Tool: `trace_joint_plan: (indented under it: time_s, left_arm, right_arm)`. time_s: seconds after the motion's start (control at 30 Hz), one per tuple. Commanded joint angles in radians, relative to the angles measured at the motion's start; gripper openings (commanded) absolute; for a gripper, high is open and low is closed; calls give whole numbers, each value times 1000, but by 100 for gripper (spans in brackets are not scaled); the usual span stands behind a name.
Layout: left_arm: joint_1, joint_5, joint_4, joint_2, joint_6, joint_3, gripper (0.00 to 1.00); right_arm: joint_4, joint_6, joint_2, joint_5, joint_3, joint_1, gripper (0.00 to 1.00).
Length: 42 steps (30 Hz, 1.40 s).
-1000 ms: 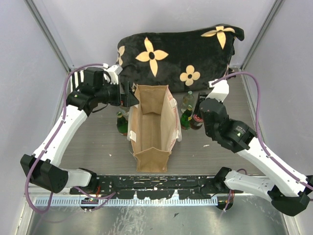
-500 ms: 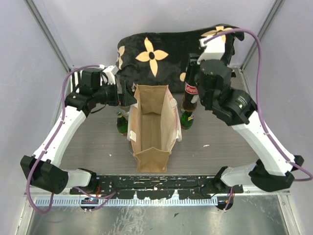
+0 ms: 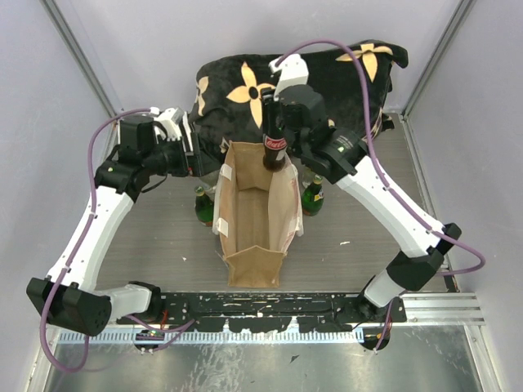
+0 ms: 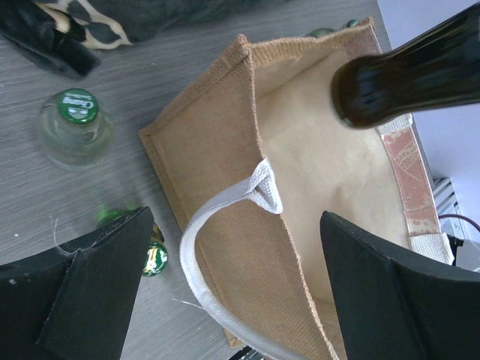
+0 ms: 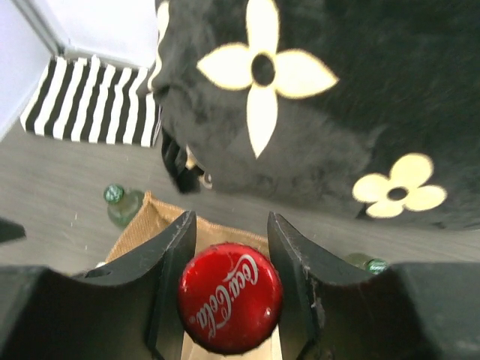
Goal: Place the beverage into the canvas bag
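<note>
The tan canvas bag (image 3: 253, 220) stands open at the table's middle, with pale handles. My right gripper (image 3: 276, 114) is shut on the neck of a dark cola bottle (image 3: 274, 147) with a red cap (image 5: 230, 298). It holds the bottle upright over the far end of the bag's opening. The bottle's base (image 4: 405, 75) hangs above the bag's mouth (image 4: 330, 172). My left gripper (image 3: 211, 161) is open beside the bag's far left corner. Its fingers (image 4: 90, 285) point toward the left wall and white handle (image 4: 225, 217) without closing.
A black flowered cushion (image 3: 294, 77) lies behind the bag. A green bottle (image 3: 203, 206) stands left of the bag and green bottles (image 3: 313, 194) stand to its right. A clear bottle with a green cap (image 4: 75, 124) stands nearby. A striped cloth (image 5: 97, 101) lies at the far left.
My right arm lifted the cola bottle from the bag's right side and carried it left, over the bag's far end. My left gripper stayed at the bag's left rim.
</note>
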Motion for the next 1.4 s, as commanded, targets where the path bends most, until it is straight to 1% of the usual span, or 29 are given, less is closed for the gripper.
trace_joint_plan:
  time_s: [0.0, 0.3, 0.63, 0.87, 1.37]
  left_arm:
    - [58, 16, -22, -30, 10, 51, 100]
    - [150, 41, -54, -47, 13, 43, 100]
    - [172, 55, -58, -46, 11, 30, 100]
    - [172, 56, -67, -46, 12, 23, 100]
    - [173, 59, -44, -51, -6, -8, 100]
  right_arm:
    - [272, 52, -38, -67, -60, 3, 1]
    - [411, 101, -8, -124, -245, 3, 1]
    - [601, 103, -15, -181, -437, 5, 1]
    - [663, 94, 19, -213, -480, 6, 1]
    - [642, 100, 102, -261, -505, 16, 1]
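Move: The right hand holds the coke bottle by its top over the far right of the canvas bag's mouth. The bag's middle lies about 8 cm back, 4 cm left and 29 cm below this hand. Right of the bag a green bottle stands level with the hand and 9 cm to its right; left of the bag another stands 4 cm back and 17 cm left, both some 31 cm down. From the left hand the bag's middle is about 4 cm back, 12 cm right and 17 cm below. Keeping its grip on the neck and cap, the right hand lowers the coke bottle some 21 cm into the far half of the canvas bag, fast at first, drifting about 8 cm left until it is near the bag's left wall; its sinking nearly pauses while it slides left, then picks up again, and the fingers tip down and swing counter-clockwise by 10 degrees or so each. The left hand, open and empty, draws about 5 cm left away from the bag early on, turning slightly counter-clockwise, then stays there. ##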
